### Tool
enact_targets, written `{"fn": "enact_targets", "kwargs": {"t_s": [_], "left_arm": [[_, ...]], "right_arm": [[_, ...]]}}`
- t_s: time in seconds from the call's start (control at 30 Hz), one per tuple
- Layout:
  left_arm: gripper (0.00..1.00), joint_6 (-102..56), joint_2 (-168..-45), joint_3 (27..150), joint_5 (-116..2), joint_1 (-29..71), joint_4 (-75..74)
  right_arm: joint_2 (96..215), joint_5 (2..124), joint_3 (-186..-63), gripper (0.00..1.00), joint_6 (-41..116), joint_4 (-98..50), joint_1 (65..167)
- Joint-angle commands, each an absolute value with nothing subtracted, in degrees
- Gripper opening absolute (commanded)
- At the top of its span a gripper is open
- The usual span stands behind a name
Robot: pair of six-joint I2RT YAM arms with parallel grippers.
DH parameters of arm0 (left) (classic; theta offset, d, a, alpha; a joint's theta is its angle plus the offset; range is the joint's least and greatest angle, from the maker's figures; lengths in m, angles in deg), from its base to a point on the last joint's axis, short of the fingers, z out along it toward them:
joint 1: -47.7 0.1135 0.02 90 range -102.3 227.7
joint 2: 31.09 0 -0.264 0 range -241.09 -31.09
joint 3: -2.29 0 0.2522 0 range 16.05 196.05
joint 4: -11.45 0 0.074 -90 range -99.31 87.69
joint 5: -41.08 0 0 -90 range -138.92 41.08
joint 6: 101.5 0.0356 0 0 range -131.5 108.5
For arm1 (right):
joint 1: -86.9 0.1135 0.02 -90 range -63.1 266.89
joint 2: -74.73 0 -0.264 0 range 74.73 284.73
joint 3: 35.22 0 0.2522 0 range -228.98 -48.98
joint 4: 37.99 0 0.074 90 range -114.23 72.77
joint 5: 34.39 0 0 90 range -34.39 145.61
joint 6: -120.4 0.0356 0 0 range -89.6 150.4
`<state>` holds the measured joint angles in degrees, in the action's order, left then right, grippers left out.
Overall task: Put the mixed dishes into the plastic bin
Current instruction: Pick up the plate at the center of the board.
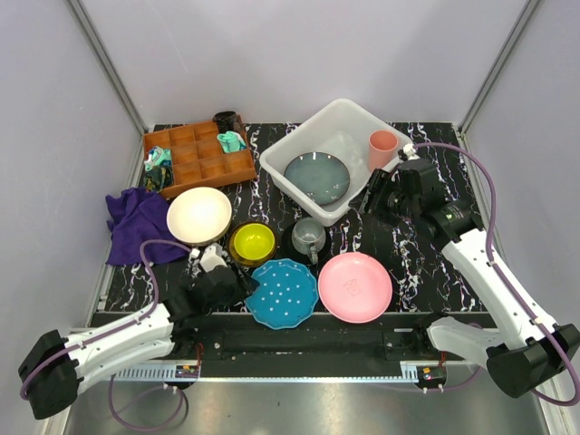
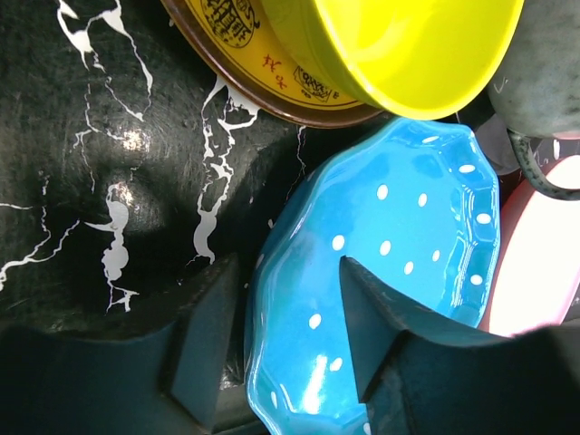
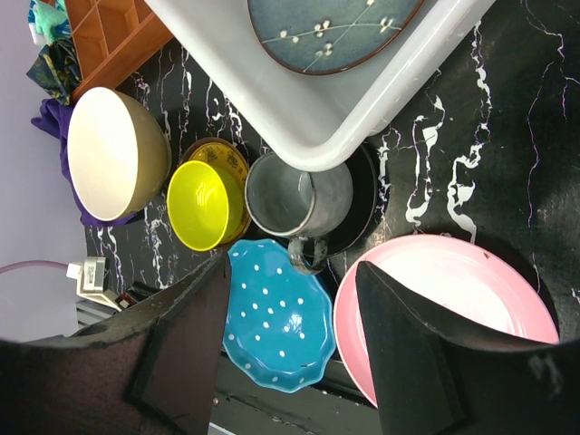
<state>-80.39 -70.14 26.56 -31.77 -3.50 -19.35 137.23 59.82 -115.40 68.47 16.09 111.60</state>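
The plastic bin (image 1: 294, 172) holds a grey-blue plate (image 1: 317, 177) and a pink cup (image 1: 382, 148). On the table in front of it are a cream bowl (image 1: 199, 216), a small yellow bowl (image 1: 252, 243), a grey mug (image 1: 310, 236) on a black saucer (image 3: 362, 208), a blue white-dotted plate (image 1: 282, 293) and a pink plate (image 1: 354, 286). My left gripper (image 2: 288, 272) is open and straddles the dotted plate's (image 2: 399, 227) left rim, one finger outside it and one over it. My right gripper (image 1: 372, 195) hangs open and empty beside the bin's near right corner.
A brown wooden compartment tray (image 1: 198, 156) with small items stands at the back left. A purple cloth (image 1: 136, 222) lies left of the cream bowl. The yellow bowl (image 2: 408, 54) rests on a brown patterned dish (image 2: 263, 63). Grey walls close in the table on three sides.
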Motion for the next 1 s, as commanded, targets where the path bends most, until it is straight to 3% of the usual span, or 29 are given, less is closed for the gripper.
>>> {"fn": "enact_targets", "kwargs": {"t_s": [0.0, 0.37, 0.7, 0.97], "left_arm": [[0.51, -80.23, -69.5, 23.88, -32.92, -4.16, -20.42], [0.32, -80.15, -69.32, 22.65, -33.72, -4.25, -19.8], [0.0, -80.5, -68.18, 22.56, -34.24, -4.25, -19.89], [0.0, -81.29, -63.09, 24.75, -33.89, -4.25, -23.66]], "right_arm": [[136.34, 61.23, -115.08, 0.67, 69.07, 14.89, 111.86], [136.08, 61.94, -113.85, 0.67, 69.69, 14.18, 111.94], [136.08, 62.2, -113.41, 0.67, 69.78, 13.92, 112.03], [135.55, 62.2, -112.27, 0.67, 69.6, 13.92, 111.94]]}}
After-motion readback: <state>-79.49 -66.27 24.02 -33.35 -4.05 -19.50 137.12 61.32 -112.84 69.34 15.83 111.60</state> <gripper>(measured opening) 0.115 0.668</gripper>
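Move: Straight to the left hand's right, with its near rim already between the open fingers, the blue plate has its middle about 8 cm off and a centimetre or so lower. The yellow bowl stands some 11 cm ahead and 1 cm right of that hand, the grey mug about 12 cm ahead and 14 cm right, the pink plate level with it and 25 cm right. From the right hand, the blue plate lies about 13 cm back, 20 cm left and 24 cm below. Closing on the blue plate's left rim, the left hand barely travels: it settles about 1 cm lower and eases back about 1 cm while the fingers go from half open to nearly shut. They pinch the rim between them, one outside and one inside, and keep hold with the wrist angle almost unchanged. The empty right hand sinks about 1.5 cm. ##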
